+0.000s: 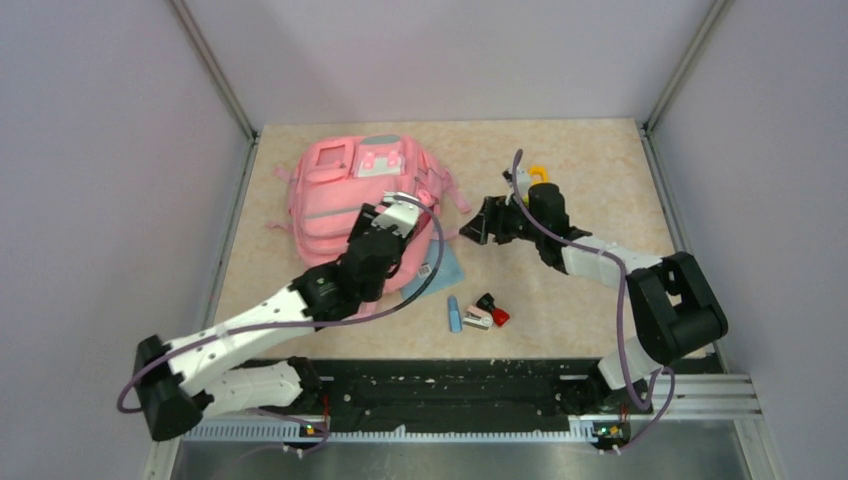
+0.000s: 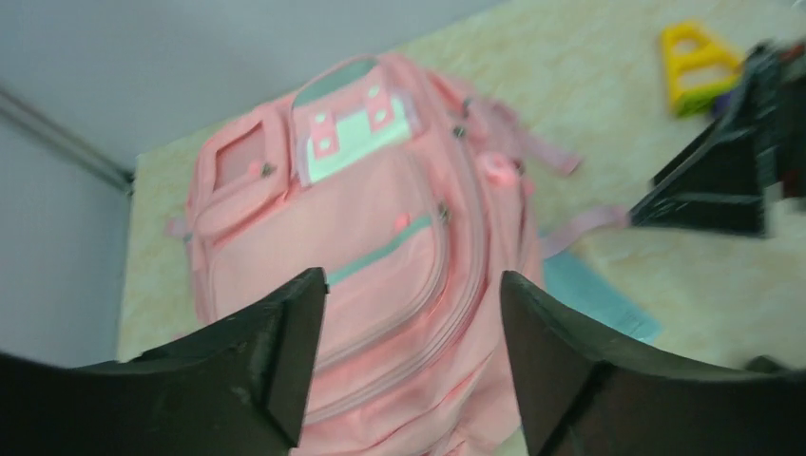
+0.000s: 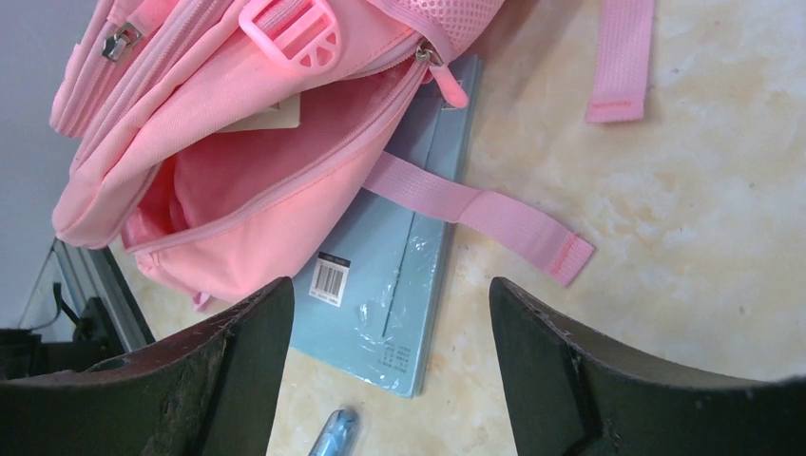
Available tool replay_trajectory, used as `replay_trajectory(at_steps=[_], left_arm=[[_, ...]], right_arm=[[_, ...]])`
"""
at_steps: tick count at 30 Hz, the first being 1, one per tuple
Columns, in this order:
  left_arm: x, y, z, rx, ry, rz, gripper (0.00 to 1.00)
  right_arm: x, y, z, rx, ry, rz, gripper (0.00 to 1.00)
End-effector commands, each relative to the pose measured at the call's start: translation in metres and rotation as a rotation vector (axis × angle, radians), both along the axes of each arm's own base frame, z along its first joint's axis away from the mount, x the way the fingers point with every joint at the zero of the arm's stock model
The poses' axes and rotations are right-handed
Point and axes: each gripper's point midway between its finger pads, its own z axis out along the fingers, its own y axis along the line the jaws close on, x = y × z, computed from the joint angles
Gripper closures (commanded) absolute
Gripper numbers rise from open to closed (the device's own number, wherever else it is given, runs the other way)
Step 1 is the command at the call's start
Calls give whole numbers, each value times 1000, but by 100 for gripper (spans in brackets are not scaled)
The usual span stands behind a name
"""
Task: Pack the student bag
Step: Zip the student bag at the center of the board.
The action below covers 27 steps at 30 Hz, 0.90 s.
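The student bag [image 1: 335, 195] is a big pink backpack lying flat at the back left of the table, front pockets up [image 2: 380, 228]. Its main zip gapes open along the side facing the right arm [image 3: 228, 180]. My left gripper [image 1: 408, 208] hovers over the bag's near right part, open, with only pink fabric showing between its fingers [image 2: 409, 332]. My right gripper [image 1: 474, 230] is just right of the bag, open and empty [image 3: 390, 304], looking down at a light blue notebook [image 3: 390, 275] half tucked under the bag [image 1: 446, 266].
A blue pen [image 1: 454, 314], a pink and white stapler and a small red and black item [image 1: 486, 312] lie near the front middle. A yellow object [image 1: 538, 174] sits behind the right wrist [image 2: 699, 62]. Loose pink straps [image 3: 480, 209] trail over the notebook. Walls enclose the table.
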Motion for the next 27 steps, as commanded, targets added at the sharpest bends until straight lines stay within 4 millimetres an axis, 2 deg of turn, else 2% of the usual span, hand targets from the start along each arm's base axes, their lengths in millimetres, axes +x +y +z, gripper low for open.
replay_trajectory(at_steps=[1,3,5,9,11,15,19,23,27], left_arm=[[-23,-18,43,-236,31,-163,23],[-28,-18,31,-252,111,-176,19],[-29,-16,8,-224,188,-167,17],[-23,-6,-37,-121,240,-97,11],[-19,-5,-49,-117,240,-68,9],[-9,-11,-55,-235,261,-59,7],[0,-18,-57,-343,287,-92,6],[2,-16,-66,-311,303,-86,4],[1,-9,-87,-244,356,-58,4]], right_arm=[[21,19,24,18,-171,126,27],[29,26,23,24,-189,158,27],[36,31,18,19,-191,181,27],[51,39,8,14,-175,193,28],[60,44,1,13,-157,195,29],[73,54,-23,18,-86,203,34],[87,64,-35,24,-34,213,39],[92,73,-40,40,-22,256,44],[91,83,-41,54,-38,310,54]])
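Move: The loose zip pull on the bag's right edge lies about 10 cm ahead, 8 cm left and 8 cm below the right hand. The loose pink strap is some 7 cm ahead, 4 cm left and 12 cm below this hand, and the blue folder about level with it, 7 cm left, 13 cm down. From the left hand, the student bag's middle is roughly 15 cm ahead, 5 cm left and 18 cm down; the zip pull is about 13 cm ahead, 11 cm right, 18 cm down. No new touch can be made out: the right hand heads for the zip pull, going forward and left about 10 cm while sinking some 6 cm, turning slightly counter-clockwise, its fingers narrowing around the pull. The left hand rises about 6 cm, then sinks 14 cm over the bag's lower front, opening wide and tipping down nearly 20 degrees. ##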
